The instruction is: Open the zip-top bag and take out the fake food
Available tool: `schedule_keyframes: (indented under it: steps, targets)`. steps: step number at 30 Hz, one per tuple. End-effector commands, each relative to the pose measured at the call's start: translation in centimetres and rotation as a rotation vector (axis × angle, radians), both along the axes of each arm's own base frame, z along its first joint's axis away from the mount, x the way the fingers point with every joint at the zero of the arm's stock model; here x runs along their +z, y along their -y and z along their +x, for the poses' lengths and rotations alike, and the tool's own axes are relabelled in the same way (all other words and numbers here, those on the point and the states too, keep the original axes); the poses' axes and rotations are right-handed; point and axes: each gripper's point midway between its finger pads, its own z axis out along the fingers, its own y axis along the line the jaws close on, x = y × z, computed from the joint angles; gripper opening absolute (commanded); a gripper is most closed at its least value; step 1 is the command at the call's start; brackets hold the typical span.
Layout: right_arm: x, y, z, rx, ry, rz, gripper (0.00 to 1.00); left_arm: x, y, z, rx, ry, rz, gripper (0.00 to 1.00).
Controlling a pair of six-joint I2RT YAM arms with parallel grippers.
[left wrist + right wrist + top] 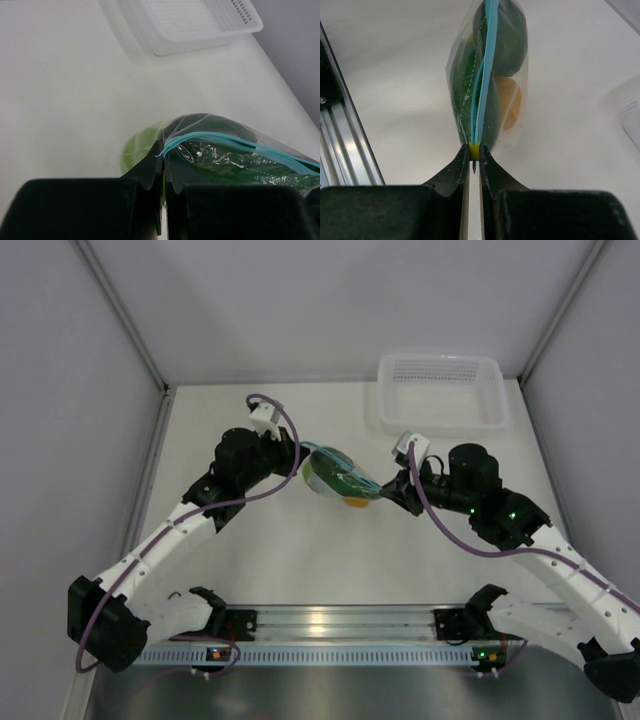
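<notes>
The clear zip-top bag (340,476) hangs lifted between my two grippers above mid table. Its light blue zip strip (240,143) runs along the top edge. Inside I see dark green pieces (507,37), a lime-green ball (137,147) and an orange fruit (509,102). My left gripper (297,457) is shut on the bag's left end, at the strip's corner (162,152). My right gripper (388,490) is shut on the yellow zip slider (475,150) at the bag's right end.
A white mesh basket (440,390) stands at the back right, also in the left wrist view (195,22). An aluminium rail (340,625) runs along the near edge between the arm bases. Grey walls enclose the white table (300,560).
</notes>
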Motion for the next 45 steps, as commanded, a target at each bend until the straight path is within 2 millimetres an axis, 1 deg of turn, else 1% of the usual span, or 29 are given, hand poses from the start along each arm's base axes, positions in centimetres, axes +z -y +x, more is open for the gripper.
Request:
schedule_keyframes:
  steps: [1, 3, 4, 5, 6, 8, 9, 11, 12, 15, 17, 18, 21, 24, 25, 29, 30, 33, 37, 41, 44, 45]
  targets:
    - [-0.3, -0.8, -1.2, 0.053, -0.038, 0.011, 0.03, 1.5, 0.8, 0.5, -0.06, 0.061, -0.047, 0.0]
    - [-0.1, -1.0, -1.3, 0.059, -0.044, 0.029, 0.14, 1.3, 2.1, -0.5, -0.154, 0.064, -0.06, 0.0]
    - [0.1, -1.1, -1.4, 0.063, -0.039, 0.038, 0.22, 1.2, 2.8, -1.2, -0.215, 0.071, -0.074, 0.0]
    - [0.1, -1.1, -1.4, 0.062, -0.034, 0.045, 0.27, 1.0, 3.2, -1.6, -0.249, 0.069, -0.076, 0.0]
    - [0.1, -0.9, -1.1, 0.039, -0.03, 0.044, 0.29, 0.8, 3.5, -1.9, -0.277, 0.077, -0.074, 0.0]
    - [0.5, -0.6, -0.8, 0.015, -0.005, 0.053, 0.29, 0.1, 4.3, -3.1, -0.365, 0.08, -0.078, 0.0]
    - [0.6, 0.1, 0.1, -0.051, 0.01, 0.05, 0.29, -0.1, 4.5, -3.5, -0.4, 0.087, -0.074, 0.0]
    - [1.0, 0.5, 0.8, -0.097, 0.03, 0.056, 0.33, -0.3, 5.0, -4.3, -0.461, 0.091, -0.08, 0.0]
    - [1.2, 0.7, 1.2, -0.119, 0.037, 0.061, 0.33, -0.4, 5.2, -4.6, -0.484, 0.098, -0.078, 0.0]
    - [1.3, 0.0, 1.3, -0.093, 0.026, 0.062, 0.35, -0.7, 5.4, -4.8, -0.509, 0.097, -0.073, 0.0]
    - [0.9, -0.6, 1.5, -0.076, 0.01, 0.057, 0.35, -0.9, 5.6, -4.9, -0.526, 0.093, -0.072, 0.0]
    - [1.0, -0.9, 1.6, -0.07, 0.013, 0.064, 0.35, -1.1, 5.6, -5.0, -0.534, 0.091, -0.071, 0.0]
    - [0.3, -1.2, 2.3, -0.079, 0.006, 0.058, 0.35, -1.2, 5.9, -5.6, -0.579, 0.087, -0.073, 0.0]
    - [0.5, -1.5, 2.8, -0.093, 0.012, 0.068, 0.35, -1.5, 6.1, -6.1, -0.617, 0.086, -0.071, 0.0]
    - [0.8, -1.5, 3.0, -0.098, 0.022, 0.081, 0.35, -1.7, 6.2, -6.1, -0.623, 0.082, -0.07, 0.0]
    - [0.9, -1.7, 3.0, -0.091, 0.023, 0.086, 0.36, -2.2, 6.6, -6.5, -0.666, 0.067, -0.072, 0.0]
    - [0.6, -1.8, 3.1, -0.089, 0.017, 0.078, 0.36, -2.5, 6.6, -6.4, -0.672, 0.056, -0.071, 0.0]
    - [-0.1, -1.9, 3.3, -0.086, 0.008, 0.063, 0.37, -2.5, 6.8, -6.8, -0.702, 0.054, -0.077, 0.0]
    - [-1.0, -2.1, 3.6, -0.091, -0.003, 0.05, 0.39, -2.0, 6.9, -7.2, -0.723, 0.065, -0.083, 0.0]
    - [-2.3, -2.9, 3.2, -0.045, -0.046, 0.033, 0.42, -1.9, 6.8, -7.4, -0.727, 0.065, -0.086, 0.0]
    - [-3.2, -3.2, 3.2, -0.031, -0.065, 0.024, 0.43, -1.7, 6.8, -7.6, -0.736, 0.07, -0.09, 0.0]
    - [-3.6, -3.3, 3.3, -0.031, -0.071, 0.018, 0.45, -1.5, 6.8, -7.7, -0.739, 0.071, -0.093, 0.0]
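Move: The closed left gripper holds one end of the raised bag's blue zip strip, the closed right gripper its yellow end. The bag mouth's middle lies about 10 cm left and 5 cm ahead of the right hand, at nearly its height, and some 9 cm right and 6 cm back from the left hand. In the bag, the orange hangs about 6 cm left, 2 cm ahead and 7 cm below the right hand; the green apple 16 cm left, 4 cm ahead and 8 cm below. Keep the left gripper shut on its end of the zip strip and bring it back and to the right about 10 cm, sinking as well, turning it some 40 degrees clockwise to feed slack towards the right hand. Meanwhile open the right fingers to a little under half, letting go of the yellow end, and ease them down and forward, then also left, to reach around the loosened rim. ##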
